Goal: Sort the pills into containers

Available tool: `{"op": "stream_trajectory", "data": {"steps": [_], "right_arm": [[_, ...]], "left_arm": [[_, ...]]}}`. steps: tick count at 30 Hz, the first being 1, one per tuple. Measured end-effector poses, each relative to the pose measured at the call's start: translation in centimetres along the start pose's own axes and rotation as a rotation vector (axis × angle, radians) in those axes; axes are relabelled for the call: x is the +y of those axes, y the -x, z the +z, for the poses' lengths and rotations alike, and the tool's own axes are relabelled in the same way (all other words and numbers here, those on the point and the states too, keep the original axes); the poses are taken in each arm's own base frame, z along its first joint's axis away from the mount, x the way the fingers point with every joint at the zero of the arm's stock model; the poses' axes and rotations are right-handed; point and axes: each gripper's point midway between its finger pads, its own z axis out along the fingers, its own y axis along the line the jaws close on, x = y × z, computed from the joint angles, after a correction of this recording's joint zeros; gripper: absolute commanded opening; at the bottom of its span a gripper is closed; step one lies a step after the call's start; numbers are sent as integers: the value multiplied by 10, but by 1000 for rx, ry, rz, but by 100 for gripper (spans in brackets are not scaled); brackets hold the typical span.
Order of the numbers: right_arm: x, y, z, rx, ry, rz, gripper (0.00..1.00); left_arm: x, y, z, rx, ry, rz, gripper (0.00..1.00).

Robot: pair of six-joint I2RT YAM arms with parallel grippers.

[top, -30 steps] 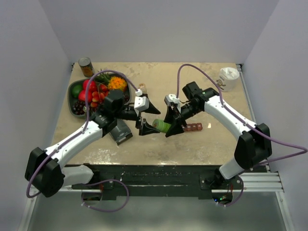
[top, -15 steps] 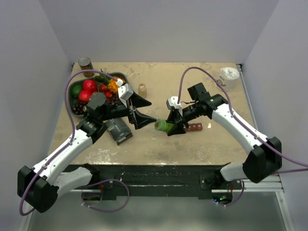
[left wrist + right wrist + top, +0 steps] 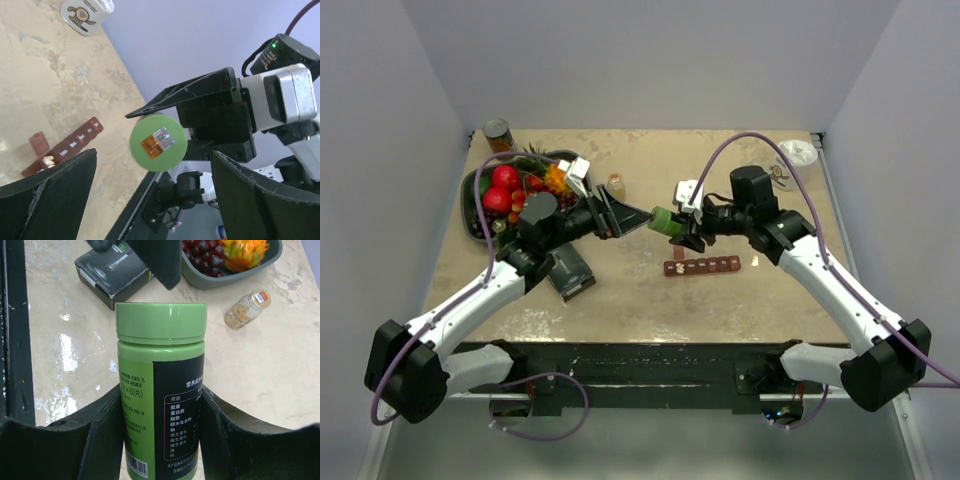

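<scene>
My right gripper (image 3: pixel 682 228) is shut on a green pill bottle (image 3: pixel 664 220) and holds it in the air, lid toward the left arm. The right wrist view shows the bottle (image 3: pixel 160 390) clamped between both fingers (image 3: pixel 100 435), its green lid on. My left gripper (image 3: pixel 632 220) stands open just left of the lid, apart from it. From the left wrist, the round lid (image 3: pixel 158 143) faces me, between and beyond my spread fingers (image 3: pixel 50 200). The containers (image 3: pixel 702 267), a dark red strip, lie on the table below the bottle. One compartment holds several white pills (image 3: pixel 48 160).
A fruit tray (image 3: pixel 480 200) sits at the back left with a can (image 3: pixel 498 135) behind it. A small amber bottle (image 3: pixel 616 186) stands near the tray. A black box (image 3: pixel 570 270) lies under the left arm. A white cup (image 3: pixel 798 155) is at the back right.
The right gripper has raised the green bottle up and back off the strip, which now shows whole. The left gripper stayed wide open and swung round to face the lid.
</scene>
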Motion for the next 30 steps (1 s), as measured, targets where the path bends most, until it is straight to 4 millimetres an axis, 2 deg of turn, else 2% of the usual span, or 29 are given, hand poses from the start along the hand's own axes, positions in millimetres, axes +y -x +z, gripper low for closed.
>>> {"op": "stream_trajectory", "data": {"steps": [5,8,9,10,13,17,25,30], "right_arm": [[-2,-6,2,12,-17,19,0],[-2,-7,3,10,-19,25,0],[-1,-7,3,11,-18,27,0],[-1,-8,4,11,-18,28,0],[-1,-8,4,9,-19,31,0],[-2,-12,4,22,-29,42,0],[4,-21,6,49,-12,75,0],[8,-18,8,39,5,78,0]], "left_arm": [[-8,-9,28,50,55,-48,93],[-9,-13,34,61,81,-39,89],[-7,-13,35,61,95,-38,86],[-3,-13,36,62,116,-34,78],[9,-16,39,79,174,-16,74],[21,-17,43,110,229,31,74],[31,-22,38,154,254,153,76],[39,-24,22,164,216,182,76]]}}
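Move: The green bottle's cap lies about 5 cm to the left gripper's right and 2 cm ahead, at its height, facing it. About 25 cm lower, the brown pill organizer lies some 15 cm to the left gripper's right and about level fore and aft; the small glass jar stands about 16 cm ahead and 4 cm left, some 21 cm lower. From the right gripper, which holds the bottle, the cap is about 5 cm left, 2 cm ahead and 2 cm higher. Bring the left gripper, open wide, quickly right about 4 cm to the cap, then sink it some 4 cm, easing slightly forward and then back left, while its fingertips tip down about 20 degrees. Close the fingers part-way around the cap until the upper finger bears on its upper side. Keep the right gripper's hold on the bottle, letting that hand sink about 2 cm. ##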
